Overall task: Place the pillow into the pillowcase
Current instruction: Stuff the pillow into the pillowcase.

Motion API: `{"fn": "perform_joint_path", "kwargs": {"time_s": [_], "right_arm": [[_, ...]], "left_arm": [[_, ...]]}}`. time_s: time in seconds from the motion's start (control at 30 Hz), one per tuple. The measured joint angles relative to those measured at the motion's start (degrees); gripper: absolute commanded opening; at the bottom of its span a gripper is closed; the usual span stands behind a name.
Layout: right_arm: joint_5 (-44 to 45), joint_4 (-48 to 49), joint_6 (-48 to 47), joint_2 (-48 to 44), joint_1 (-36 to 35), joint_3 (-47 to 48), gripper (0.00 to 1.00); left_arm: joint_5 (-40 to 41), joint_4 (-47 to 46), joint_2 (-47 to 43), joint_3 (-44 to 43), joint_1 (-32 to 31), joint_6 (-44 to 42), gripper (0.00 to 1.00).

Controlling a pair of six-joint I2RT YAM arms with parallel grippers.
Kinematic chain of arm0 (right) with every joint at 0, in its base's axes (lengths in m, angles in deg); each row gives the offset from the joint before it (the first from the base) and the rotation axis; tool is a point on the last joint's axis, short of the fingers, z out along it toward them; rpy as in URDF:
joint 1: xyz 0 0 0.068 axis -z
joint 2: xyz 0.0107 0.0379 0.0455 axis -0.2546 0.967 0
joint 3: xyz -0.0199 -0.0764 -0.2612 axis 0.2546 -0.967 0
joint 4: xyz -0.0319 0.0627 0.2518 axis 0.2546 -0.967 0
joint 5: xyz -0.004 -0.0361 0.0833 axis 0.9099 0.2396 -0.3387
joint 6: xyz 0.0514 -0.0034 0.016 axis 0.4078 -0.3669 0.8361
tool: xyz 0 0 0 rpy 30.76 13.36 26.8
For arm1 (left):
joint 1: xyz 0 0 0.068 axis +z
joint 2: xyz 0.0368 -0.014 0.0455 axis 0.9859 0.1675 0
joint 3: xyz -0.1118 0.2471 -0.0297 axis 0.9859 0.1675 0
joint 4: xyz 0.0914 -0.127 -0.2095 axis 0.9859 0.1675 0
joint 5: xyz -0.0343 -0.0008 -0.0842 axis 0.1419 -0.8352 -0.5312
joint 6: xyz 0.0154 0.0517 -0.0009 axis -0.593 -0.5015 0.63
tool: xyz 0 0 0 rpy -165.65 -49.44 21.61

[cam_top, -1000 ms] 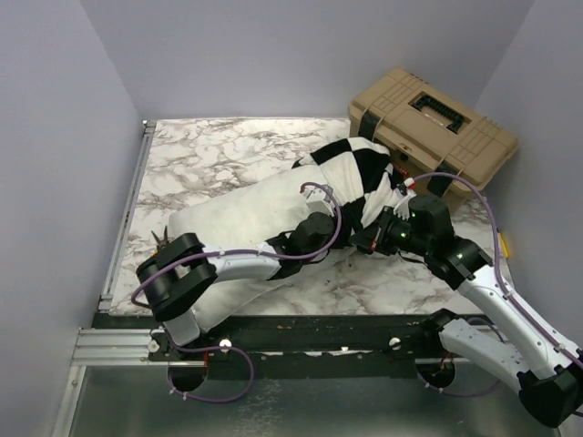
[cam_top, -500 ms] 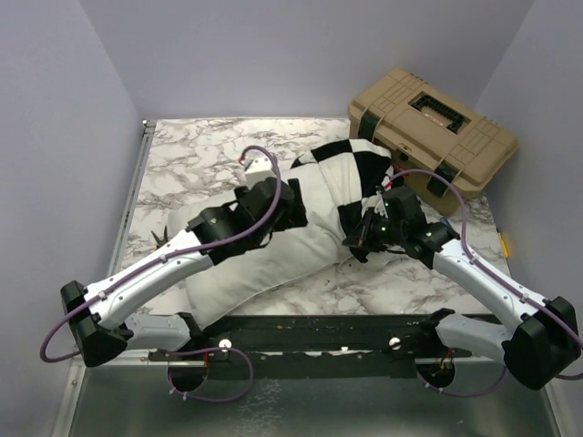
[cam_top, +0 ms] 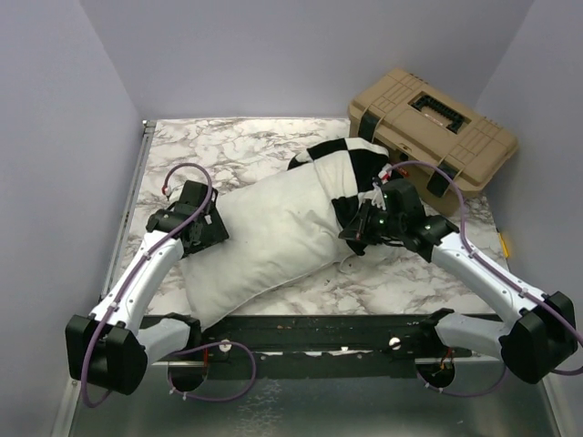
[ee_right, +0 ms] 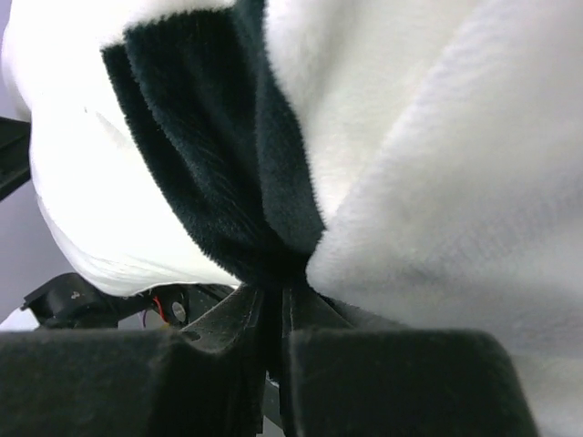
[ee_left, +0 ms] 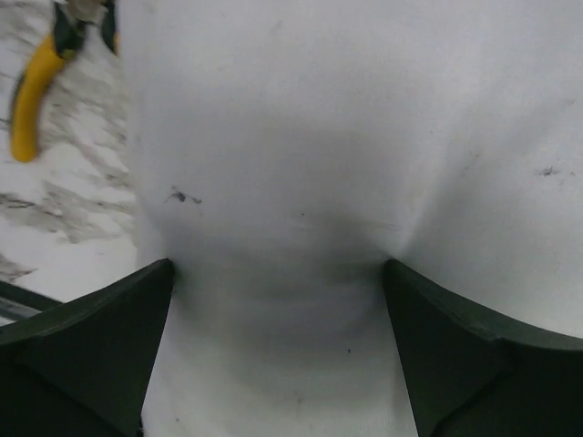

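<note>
The white pillow [cam_top: 269, 238] lies slantwise across the marble table, its far right end inside the black-and-white checked pillowcase [cam_top: 353, 170]. My left gripper [cam_top: 219, 230] is at the pillow's left end. In the left wrist view the left gripper [ee_left: 273, 278] stands wide open, both fingers pressed against the pillow [ee_left: 346, 137], which bulges between them. My right gripper [cam_top: 355, 231] is at the pillowcase's near edge. The right wrist view shows the right gripper [ee_right: 276, 296] shut on a black fold of the pillowcase [ee_right: 228, 182].
A tan toolbox [cam_top: 433, 127] stands at the back right, right behind the pillowcase. A yellow-handled tool [ee_left: 32, 100] lies on the marble table [cam_top: 228, 150] left of the pillow. Grey walls close the table in on three sides.
My left arm has swung from the pillow's middle out to its left end, and its gripper has opened wide. The right gripper has kept its hold on the pillowcase edge and shifted slightly left.
</note>
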Motion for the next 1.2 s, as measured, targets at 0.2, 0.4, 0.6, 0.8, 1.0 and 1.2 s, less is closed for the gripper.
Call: {"fn": "perform_joint_path", "kwargs": {"time_s": [0.2, 0.4, 0.6, 0.8, 1.0, 1.2], "right_arm": [[-1.22, -1.73, -1.79, 1.42, 0.0, 2.58, 0.59], [1.05, -9.51, -6.19, 0.94, -0.04, 11.47, 0.87], [7.26, -19.74, -13.29, 0.76, -0.22, 27.74, 0.92], [13.88, -26.64, -20.04, 1.49, -0.66, 37.31, 0.94], [17.07, -26.51, -22.99, 2.38, -9.07, 34.8, 0.98], [27.96, -18.91, -25.05, 9.62, -31.67, 33.48, 1.0]], "left_arm": [[-16.24, -13.35, -3.32, 7.19, 2.16, 0.33, 0.25], [-25.49, -24.63, -7.67, 6.6, 2.29, 4.24, 0.0], [-29.49, -29.49, -6.97, -0.46, 2.29, 8.28, 0.0], [-31.89, -32.61, -4.44, -3.82, 2.19, 11.82, 0.0], [-31.87, -33.46, -2.36, -5.31, -0.07, 16.37, 0.0], [-30.36, -35.08, -0.24, -8.68, -5.38, 19.39, 0.0]]}}
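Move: The pillow's left end is just under the open left fingers, some 4 cm to the right and 3 cm lower. The pillowcase mouth end is bunched over the far right of the pillow, its middle about 12 cm ahead and 32 cm right; the pliers lie roughly 9 cm left and 5 cm back. From the right hand, nearly shut on the pillowcase's near edge, the pillow's middle is about 20 cm left and level, and the pillowcase's middle some 12 cm straight ahead. Left pinches the pillow's end, lifting about 17 cm up and rightwards; right releases the pillowcase, rises, swings left. ##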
